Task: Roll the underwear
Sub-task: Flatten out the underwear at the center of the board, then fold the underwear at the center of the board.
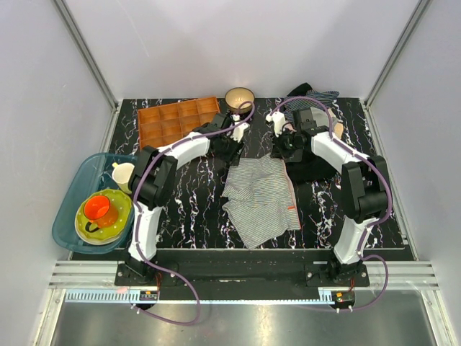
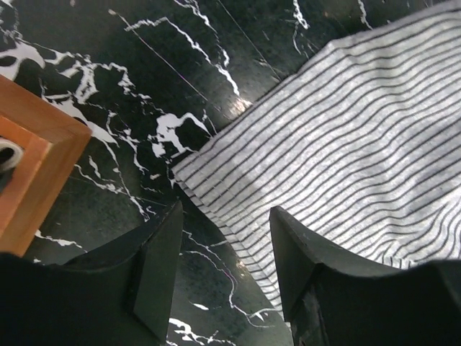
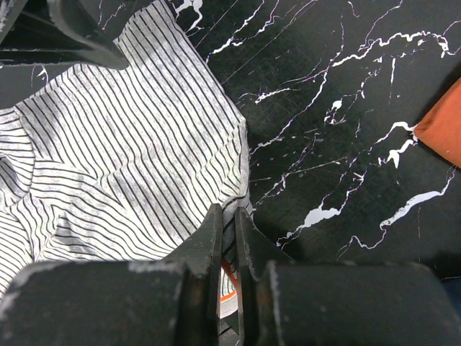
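The underwear [image 1: 259, 198], white with thin grey stripes, lies spread flat on the black marbled table. My left gripper [image 1: 232, 155] hovers over its far left corner. In the left wrist view that gripper [image 2: 227, 216] is open, and the underwear's [image 2: 346, 144] edge runs between and under the fingers without being pinched. My right gripper [image 1: 281, 153] is at the far right corner. The right wrist view shows that gripper [image 3: 229, 216] shut on the underwear's [image 3: 122, 166] edge, with an orange-red tag [image 3: 229, 277] between the fingers.
A wooden compartment tray [image 1: 176, 119] and a small bowl [image 1: 239, 96] sit at the back left. A blue bin [image 1: 70, 189] with plates and an orange cup is at the left edge. A dark striped garment [image 1: 317, 95] and a black cloth [image 1: 317, 169] lie to the right.
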Action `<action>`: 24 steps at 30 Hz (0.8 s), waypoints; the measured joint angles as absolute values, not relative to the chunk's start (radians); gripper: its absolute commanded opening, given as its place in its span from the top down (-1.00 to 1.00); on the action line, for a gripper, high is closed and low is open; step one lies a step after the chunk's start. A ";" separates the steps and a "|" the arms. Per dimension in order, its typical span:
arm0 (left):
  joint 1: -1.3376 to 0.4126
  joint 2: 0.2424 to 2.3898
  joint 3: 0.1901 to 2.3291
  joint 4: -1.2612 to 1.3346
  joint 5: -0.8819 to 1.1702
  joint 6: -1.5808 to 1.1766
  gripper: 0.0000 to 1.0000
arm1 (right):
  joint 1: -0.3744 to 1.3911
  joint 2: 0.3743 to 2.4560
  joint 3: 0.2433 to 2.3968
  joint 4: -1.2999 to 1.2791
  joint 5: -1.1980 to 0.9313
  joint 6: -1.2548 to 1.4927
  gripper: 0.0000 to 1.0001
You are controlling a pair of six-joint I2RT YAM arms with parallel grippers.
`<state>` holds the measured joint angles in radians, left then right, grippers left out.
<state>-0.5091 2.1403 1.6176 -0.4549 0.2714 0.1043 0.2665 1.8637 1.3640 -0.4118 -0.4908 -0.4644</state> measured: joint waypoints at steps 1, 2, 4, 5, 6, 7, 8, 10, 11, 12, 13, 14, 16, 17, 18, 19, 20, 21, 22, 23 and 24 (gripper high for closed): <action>-0.509 2.144 1.621 -0.451 0.267 0.104 -0.07 | 0.266 1.864 1.364 -0.412 -0.492 -0.463 0.95; -0.508 2.148 1.625 -0.447 0.263 0.104 -0.05 | 0.266 1.864 1.364 -0.412 -0.493 -0.463 0.95; -0.507 2.162 1.645 -0.446 0.258 0.101 0.02 | 0.266 1.864 1.364 -0.412 -0.498 -0.462 0.95; -0.506 2.172 1.660 -0.448 0.257 0.099 0.05 | 0.266 1.864 1.364 -0.412 -0.499 -0.462 0.95; -0.505 2.184 1.677 -0.449 0.257 0.096 0.08 | 0.266 1.866 1.364 -0.412 -0.500 -0.462 0.95; -0.505 2.193 1.691 -0.450 0.257 0.092 0.12 | 0.266 1.866 1.364 -0.412 -0.501 -0.462 0.95; -0.505 2.207 1.708 -0.452 0.257 0.088 0.12 | 0.266 1.867 1.364 -0.412 -0.501 -0.461 0.95; -0.505 2.228 1.731 -0.459 0.257 0.080 0.13 | 0.265 1.867 1.364 -0.412 -0.507 -0.460 0.95; -0.505 2.239 1.741 -0.465 0.257 0.078 0.13 | 0.265 1.867 1.364 -0.412 -0.510 -0.459 0.95; -0.505 2.246 1.747 -0.470 0.257 0.076 0.13 | 0.265 1.867 1.364 -0.412 -0.514 -0.458 0.95; -0.505 2.254 1.750 -0.476 0.257 0.075 0.14 | 0.265 1.867 1.364 -0.412 -0.516 -0.457 0.95; -0.503 2.255 1.755 -0.478 0.256 0.073 0.18 | 0.265 1.867 1.364 -0.412 -0.517 -0.456 0.95; -0.502 2.257 1.761 -0.489 0.255 0.071 0.23 | 0.265 1.868 1.364 -0.412 -0.518 -0.455 0.95; -0.501 2.258 1.761 -0.493 0.254 0.070 0.30 | 0.265 1.869 1.364 -0.412 -0.518 -0.455 0.95; -0.501 2.259 1.765 -0.499 0.253 0.070 0.37 | 0.265 1.869 1.364 -0.412 -0.518 -0.455 0.95; -0.501 2.260 1.768 -0.503 0.253 0.070 0.50 | 0.264 1.870 1.364 -0.412 -0.518 -0.455 0.95; -0.501 2.260 1.768 -0.506 0.252 0.069 0.60 | 0.265 1.871 1.364 -0.412 -0.519 -0.455 0.95; -0.500 2.260 1.769 -0.511 0.252 0.070 0.81 | 0.264 1.872 1.364 -0.412 -0.519 -0.455 0.95; -0.500 2.260 1.769 -0.516 0.252 0.067 0.86 | 0.264 1.874 1.364 -0.412 -0.520 -0.455 0.95; -0.500 2.260 1.769 -0.519 0.252 0.066 0.89 | 0.264 1.876 1.364 -0.412 -0.522 -0.455 0.96; -0.500 2.260 1.769 -0.522 0.252 0.065 0.93 | 0.264 1.877 1.364 -0.413 -0.525 -0.455 0.95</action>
<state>-0.5003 2.2601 1.7691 -0.5217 0.2520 0.0654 0.2642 1.8771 1.3640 -0.4126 -0.5251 -0.4549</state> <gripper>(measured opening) 0.096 0.106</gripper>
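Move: The underwear's far-left corner lies about 2 cm ahead of my left hand and some 2 cm below it, neither left nor right. The wooden organizer's middle is roughly 17 cm left and 12 cm ahead of that hand, and the bowl some 22 cm ahead and 2 cm right. From my right hand, already gripping the far-right part of the underwear, the far-left corner is about 15 cm left, level fore and aft, some 7 cm lower. My left hand slips forward about 2.5 cm over the underwear's far-left corner, with half-open fingers straddling its edge. It then sinks about 1.5 cm and shuts, pinching the corner between the tips. My right hand stays almost in place and keeps its grip on the far-right part. ##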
